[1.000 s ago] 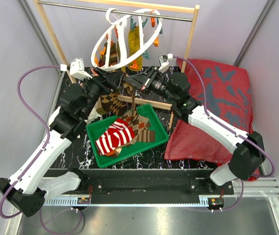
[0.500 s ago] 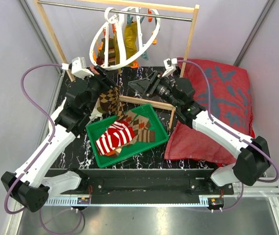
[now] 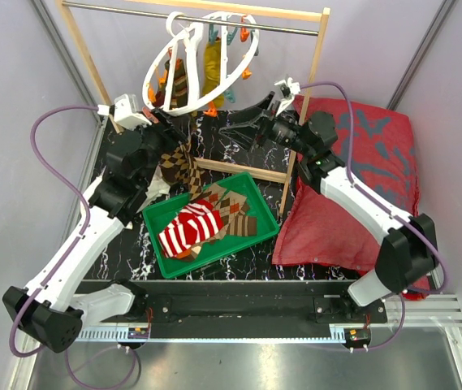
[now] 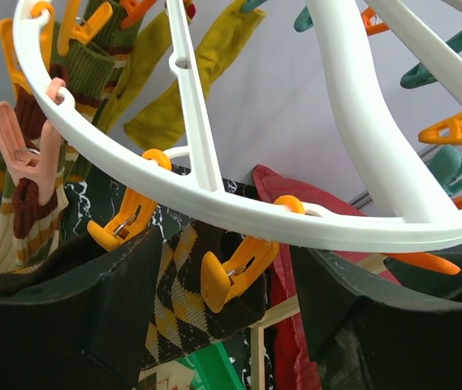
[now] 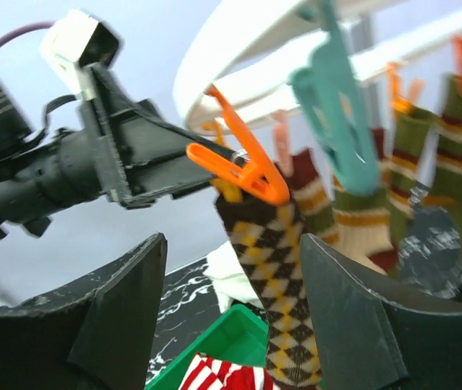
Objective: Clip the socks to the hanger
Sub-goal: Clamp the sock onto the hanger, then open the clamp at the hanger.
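The white hanger ring [image 3: 202, 61] hangs from the metal rod and also shows in the left wrist view [image 4: 214, 203]. A brown argyle sock [image 3: 183, 166] hangs from an orange clip [image 4: 235, 272] on the ring's lower rim; the right wrist view shows the sock [image 5: 283, 284] under the clip [image 5: 243, 171]. My left gripper [image 3: 172, 123] is open, with clip and sock between its fingers [image 4: 68, 309], not touching them. My right gripper [image 3: 243, 122] is open and empty, right of the ring. Olive striped [image 5: 458, 138] and yellow [image 3: 212, 65] socks hang clipped. A red-and-white striped sock [image 3: 190, 227] and argyle socks [image 3: 235, 207] lie in the tray.
A green tray [image 3: 153, 236] sits on the black marbled table. The wooden rack frame [image 3: 316, 65] with its rod surrounds the hanger. A big red cushion [image 3: 360, 179] lies at the right. A white cloth [image 5: 251, 244] lies behind the tray.
My right gripper has drawn back, up and to the right, away from the ring. My left gripper has risen a little. The ring has swung left. The argyle sock now hangs from the clip alone.
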`<act>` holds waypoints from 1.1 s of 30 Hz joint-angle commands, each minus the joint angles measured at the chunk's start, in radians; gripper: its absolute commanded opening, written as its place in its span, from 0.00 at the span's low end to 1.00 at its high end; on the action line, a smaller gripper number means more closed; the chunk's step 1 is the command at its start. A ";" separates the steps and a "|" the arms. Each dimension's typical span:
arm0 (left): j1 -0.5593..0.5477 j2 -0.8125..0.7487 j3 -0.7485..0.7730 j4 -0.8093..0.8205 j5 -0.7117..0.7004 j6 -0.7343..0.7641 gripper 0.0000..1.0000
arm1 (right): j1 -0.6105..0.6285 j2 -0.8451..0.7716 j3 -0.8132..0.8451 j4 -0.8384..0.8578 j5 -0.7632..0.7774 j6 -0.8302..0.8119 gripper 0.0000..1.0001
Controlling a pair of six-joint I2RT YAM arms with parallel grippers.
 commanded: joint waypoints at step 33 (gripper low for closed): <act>0.007 -0.066 0.025 -0.016 -0.036 0.056 0.66 | 0.039 0.295 0.332 0.296 -0.287 0.167 0.31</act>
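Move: The free red-orange clip on the rim lies about 6 cm to the right hand's left, 1 cm ahead and 2 cm above. A teal clip hangs roughly 4 cm to the right of it and 4 cm farther out. The clips at the argyle sock are some 13 cm to this hand's left and 1 cm ahead, about level. From the left hand, the red-orange clip is about 9 cm right, 2 cm ahead, level. Bring the open right gripper left about 5.5 cm and up a couple of centimetres to the red-orange clip on the rim, swinging the wrist some 20 degrees counter-clockwise so the fingers point straight across. Once they straddle the clip, start closing to pinch it. Ease the still-open left hand back and left a little beside the sock's clips. ##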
